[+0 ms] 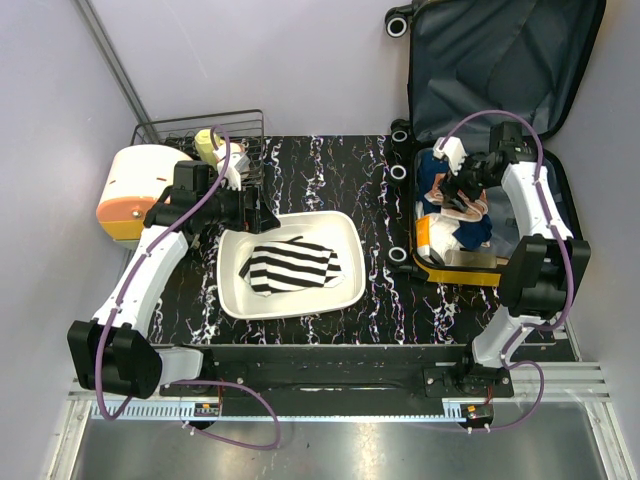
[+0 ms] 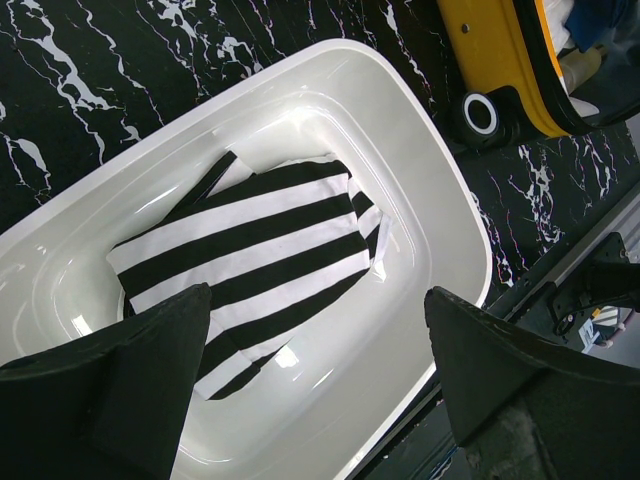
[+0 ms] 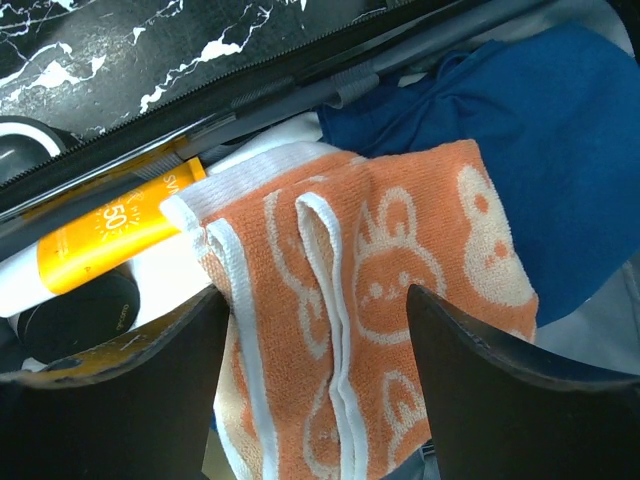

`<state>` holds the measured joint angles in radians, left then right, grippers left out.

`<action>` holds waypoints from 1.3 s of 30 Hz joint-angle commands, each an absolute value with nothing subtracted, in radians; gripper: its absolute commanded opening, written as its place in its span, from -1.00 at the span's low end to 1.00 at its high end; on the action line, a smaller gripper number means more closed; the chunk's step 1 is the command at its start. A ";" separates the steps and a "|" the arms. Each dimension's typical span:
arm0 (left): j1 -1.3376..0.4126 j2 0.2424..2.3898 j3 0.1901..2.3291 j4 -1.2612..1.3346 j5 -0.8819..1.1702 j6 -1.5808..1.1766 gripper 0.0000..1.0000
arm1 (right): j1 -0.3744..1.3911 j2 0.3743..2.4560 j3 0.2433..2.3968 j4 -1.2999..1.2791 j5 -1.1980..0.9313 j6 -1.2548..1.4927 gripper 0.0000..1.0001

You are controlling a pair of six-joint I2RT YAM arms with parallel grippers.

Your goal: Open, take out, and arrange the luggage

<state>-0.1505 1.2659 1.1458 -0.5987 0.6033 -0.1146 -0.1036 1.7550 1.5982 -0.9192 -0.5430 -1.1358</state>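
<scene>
The yellow luggage [image 1: 465, 272] lies open at the right, its dark lined lid [image 1: 500, 60] standing up at the back; a corner and wheel show in the left wrist view [image 2: 500, 60]. My right gripper [image 1: 455, 195] is inside it, open [image 3: 318, 330], straddling an orange bunny-print towel [image 3: 370, 270]. Beside the towel lie a blue cloth [image 3: 520, 130], an orange sunscreen tube [image 3: 95, 245] and a dark round jar [image 3: 75, 320]. My left gripper [image 1: 262, 215] hangs open [image 2: 318, 320] over the white tray [image 2: 440, 180], holding nothing. A black-and-white striped cloth [image 2: 250, 250] lies in the tray.
The white tray [image 1: 330, 225] sits mid-table with the striped cloth [image 1: 288, 265] in it. A wire basket [image 1: 200, 130] stands at the back left with a pale bottle [image 1: 208, 143] in it. A cream-and-orange round container [image 1: 135, 190] is at the far left.
</scene>
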 commanded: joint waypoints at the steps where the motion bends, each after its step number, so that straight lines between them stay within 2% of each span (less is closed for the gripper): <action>1: -0.144 1.269 1.186 -0.571 0.637 -0.120 0.82 | -0.098 1.781 1.667 -0.927 -0.574 -1.085 0.56; 5: -0.140 1.269 1.183 -0.571 0.637 -0.118 0.82 | -0.098 1.798 1.678 -0.930 -0.575 -1.088 0.40; 6: -0.140 1.267 1.183 -0.571 0.638 -0.117 0.82 | -0.098 1.802 1.684 -0.928 -0.566 -1.088 0.32; 7: -0.138 1.267 1.183 -0.571 0.637 -0.117 0.82 | -0.098 1.807 1.689 -0.927 -0.561 -1.086 0.11; 10: -0.137 1.267 1.181 -0.569 0.638 -0.115 0.82 | -0.098 1.813 1.704 -0.919 -0.537 -1.078 -0.21; 15: -0.133 1.267 1.181 -0.571 0.652 -0.106 0.82 | -0.100 1.779 1.724 -0.928 -0.546 -1.068 -0.47; 17: -0.133 1.266 1.184 -0.569 0.660 -0.100 0.82 | -0.100 1.758 1.732 -0.933 -0.546 -1.069 -0.72; 21: -0.133 1.262 1.193 -0.571 0.666 -0.057 0.82 | -0.106 1.733 1.752 -0.933 -0.543 -1.068 -1.00; 31: -0.135 1.255 1.210 -0.580 0.687 -0.008 0.82 | -0.114 1.703 1.812 -0.930 -0.577 -1.052 -1.00; 39: -0.137 1.207 1.215 -0.542 0.768 0.165 0.93 | -0.080 1.559 1.830 -0.925 -0.811 -0.937 -1.00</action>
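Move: The orange towel lies bunched between and just under the right hand's open fingers, its middle some 2 cm below, 1 cm ahead and 1 cm to the right. The yellow tube is about 8 cm back, 7 cm to the left and 4 cm down; the clear bottle about 13 cm back, 3 cm to the right and 5 cm down. From the left hand the towel lies roughly 10 cm ahead, 44 cm to the right and 8 cm lower. Easing forward about 1 cm and dipping slightly, the right hand shuts its fingers on the orange towel, pinching a bunched fold between the tips. It then pulls upward with growing speed, ending about 9 cm above its start, the wrist tipping the fingers some 10 degrees upward; at the very end it swings back and a little left. ##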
